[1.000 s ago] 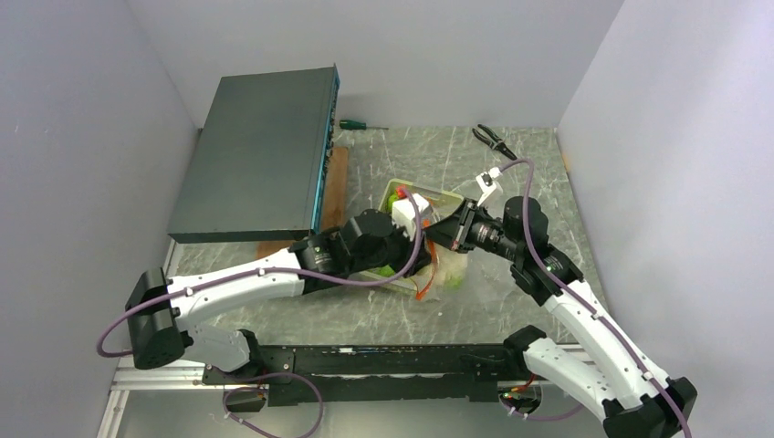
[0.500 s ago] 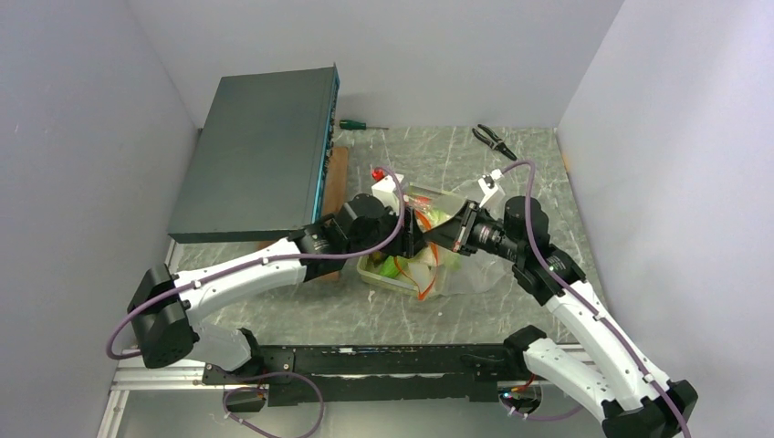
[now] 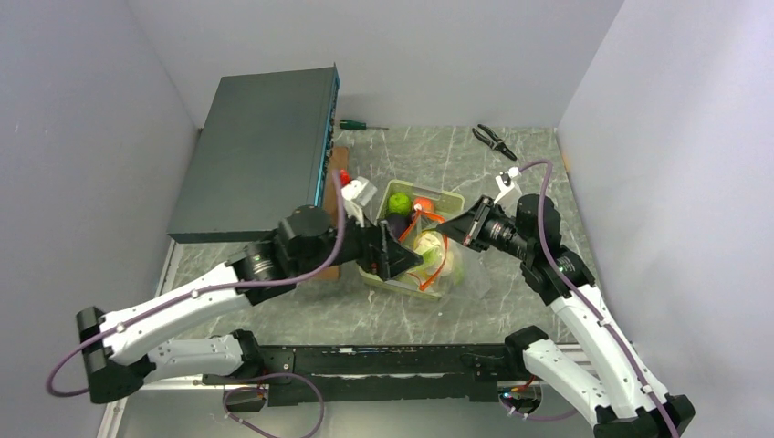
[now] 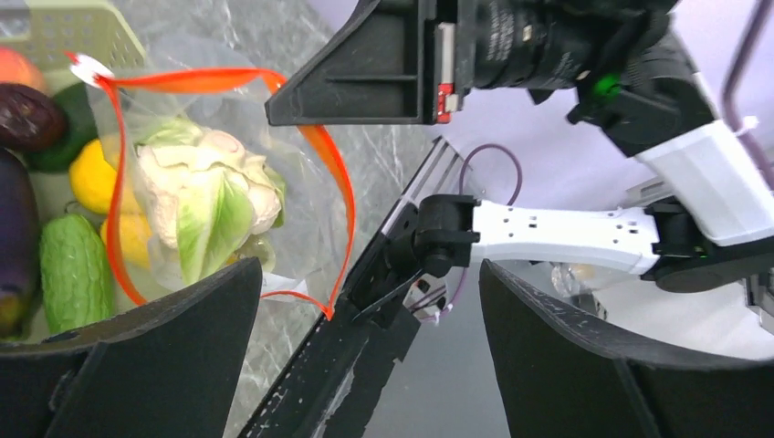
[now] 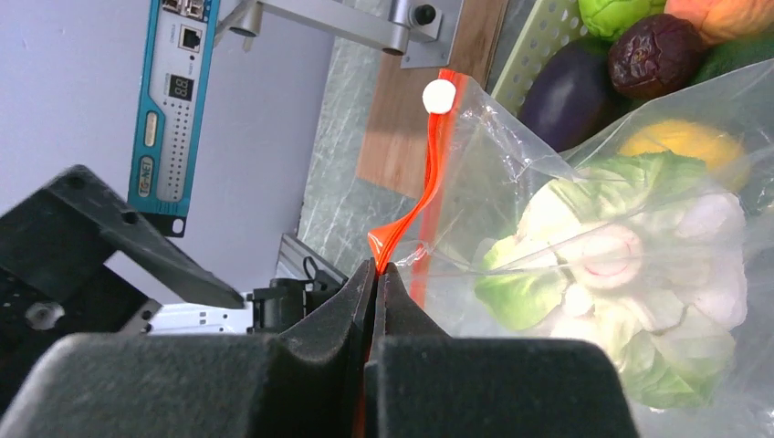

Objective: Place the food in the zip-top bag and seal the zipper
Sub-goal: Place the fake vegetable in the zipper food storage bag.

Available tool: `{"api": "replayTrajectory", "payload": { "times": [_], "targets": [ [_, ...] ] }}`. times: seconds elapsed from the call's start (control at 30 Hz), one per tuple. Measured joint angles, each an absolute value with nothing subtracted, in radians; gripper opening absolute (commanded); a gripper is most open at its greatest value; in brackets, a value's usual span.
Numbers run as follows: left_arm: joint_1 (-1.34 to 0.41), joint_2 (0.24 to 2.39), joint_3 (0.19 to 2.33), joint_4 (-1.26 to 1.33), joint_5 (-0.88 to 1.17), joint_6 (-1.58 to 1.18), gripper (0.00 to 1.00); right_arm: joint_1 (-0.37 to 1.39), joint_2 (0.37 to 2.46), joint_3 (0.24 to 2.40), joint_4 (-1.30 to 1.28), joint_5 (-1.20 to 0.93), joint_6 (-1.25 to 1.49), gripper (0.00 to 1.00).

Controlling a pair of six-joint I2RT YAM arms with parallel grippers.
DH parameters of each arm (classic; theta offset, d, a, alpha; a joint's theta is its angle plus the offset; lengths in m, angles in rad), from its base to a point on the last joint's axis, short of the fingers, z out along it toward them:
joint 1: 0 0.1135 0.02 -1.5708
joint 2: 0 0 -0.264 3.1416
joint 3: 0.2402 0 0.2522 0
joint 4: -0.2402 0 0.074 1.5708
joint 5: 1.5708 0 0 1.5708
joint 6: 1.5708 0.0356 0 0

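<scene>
The clear zip-top bag [image 3: 445,266] hangs by its mouth over the near end of the pale green tray [image 3: 450,195]. My right gripper [image 5: 376,270] is shut on the red-orange zipper [image 5: 429,173], below its white slider tab [image 5: 439,95]. The white cauliflower [image 5: 630,265] lies inside the bag [image 4: 301,210], within the loop of the open mouth. My left gripper [image 4: 365,365] stands open and empty, just left of the bag. In the tray lie a bright green piece [image 3: 399,203], an orange-yellow piece [image 3: 423,203], a small dark purple piece [image 5: 657,55] and an eggplant [image 5: 570,91].
A dark switch box [image 3: 260,155] stands raised at the back left, over a wooden board [image 3: 336,173]. A green-handled screwdriver [image 3: 360,125] and pliers [image 3: 493,140] lie by the back wall. White walls close in both sides.
My left gripper came from the tray over the bag mouth, opened, and drew back left. The cauliflower now lies in the bag. My right gripper kept its hold and shifted slightly right.
</scene>
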State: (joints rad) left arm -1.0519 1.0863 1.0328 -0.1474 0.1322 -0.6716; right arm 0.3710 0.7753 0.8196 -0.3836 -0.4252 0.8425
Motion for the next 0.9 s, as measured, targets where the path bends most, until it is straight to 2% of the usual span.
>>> {"api": "replayTrajectory", "payload": {
  "times": [0.17, 0.3, 0.33, 0.43, 0.47, 0.5, 0.63, 0.8, 0.83, 0.9],
  "targets": [
    [-1.048, 0.989, 0.976, -0.159, 0.073, -0.698, 0.78, 0.365, 0.765, 0.82, -0.398, -0.429, 0.841, 0.0],
    [-1.048, 1.061, 0.958, -0.223, 0.004, -0.709, 0.66, 0.364, 0.752, 0.82, -0.413, -0.429, 0.836, 0.0],
    [-1.048, 1.097, 0.96, -0.245, -0.014, -0.713, 0.65, 0.363, 0.749, 0.82, -0.418, -0.429, 0.834, 0.0],
    [-1.055, 1.209, 0.977, -0.329, -0.095, -0.725, 0.73, 0.363, 0.74, 0.82, -0.421, -0.429, 0.83, 0.0],
    [-1.06, 1.24, 0.983, -0.353, -0.125, -0.728, 0.72, 0.363, 0.737, 0.82, -0.421, -0.429, 0.83, 0.0],
    [-1.065, 1.266, 0.989, -0.373, -0.15, -0.732, 0.68, 0.363, 0.734, 0.82, -0.421, -0.429, 0.83, 0.0],
    [-1.078, 1.329, 1.012, -0.402, -0.212, -0.759, 0.39, 0.363, 0.725, 0.82, -0.422, -0.429, 0.83, 0.0],
    [-1.082, 1.353, 1.026, -0.387, -0.232, -0.774, 0.14, 0.363, 0.715, 0.82, -0.439, -0.424, 0.814, 0.0],
    [-1.082, 1.353, 1.029, -0.377, -0.231, -0.768, 0.02, 0.363, 0.712, 0.82, -0.446, -0.42, 0.809, 0.0],
    [-1.082, 1.353, 1.039, -0.364, -0.226, -0.758, 0.0, 0.363, 0.703, 0.822, -0.471, -0.403, 0.793, 0.0]
  ]
}}
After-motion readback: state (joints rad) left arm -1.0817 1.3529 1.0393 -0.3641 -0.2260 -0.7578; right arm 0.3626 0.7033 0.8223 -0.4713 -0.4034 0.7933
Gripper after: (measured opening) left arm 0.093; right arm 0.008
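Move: The nearest part of the bag's orange rim on the left side lies some 14 cm below the left hand, 5 cm ahead and 1 cm left. From the left hand, the cauliflower, already in the bag, is about 10 cm ahead, 5 cm right and 20 cm below; the white zip slider is roughly 14 cm ahead, level sideways, 8 cm below. From the right hand, still gripping the rim, the near-left rim is about 8 cm left, 3 cm back and 9 cm below. Bring the open left gripper down about 15 cm to the bag's orange rim, lifting slightly first and easing some 5 cm forward as it sinks. Tip its fingers downward and turn the hand counter-clockwise, about 20 degrees, then close to pinch the rim, rising a touch. Keep the right gripper shut on its side of the rim, letting it drift a centimetre or two back and right. ##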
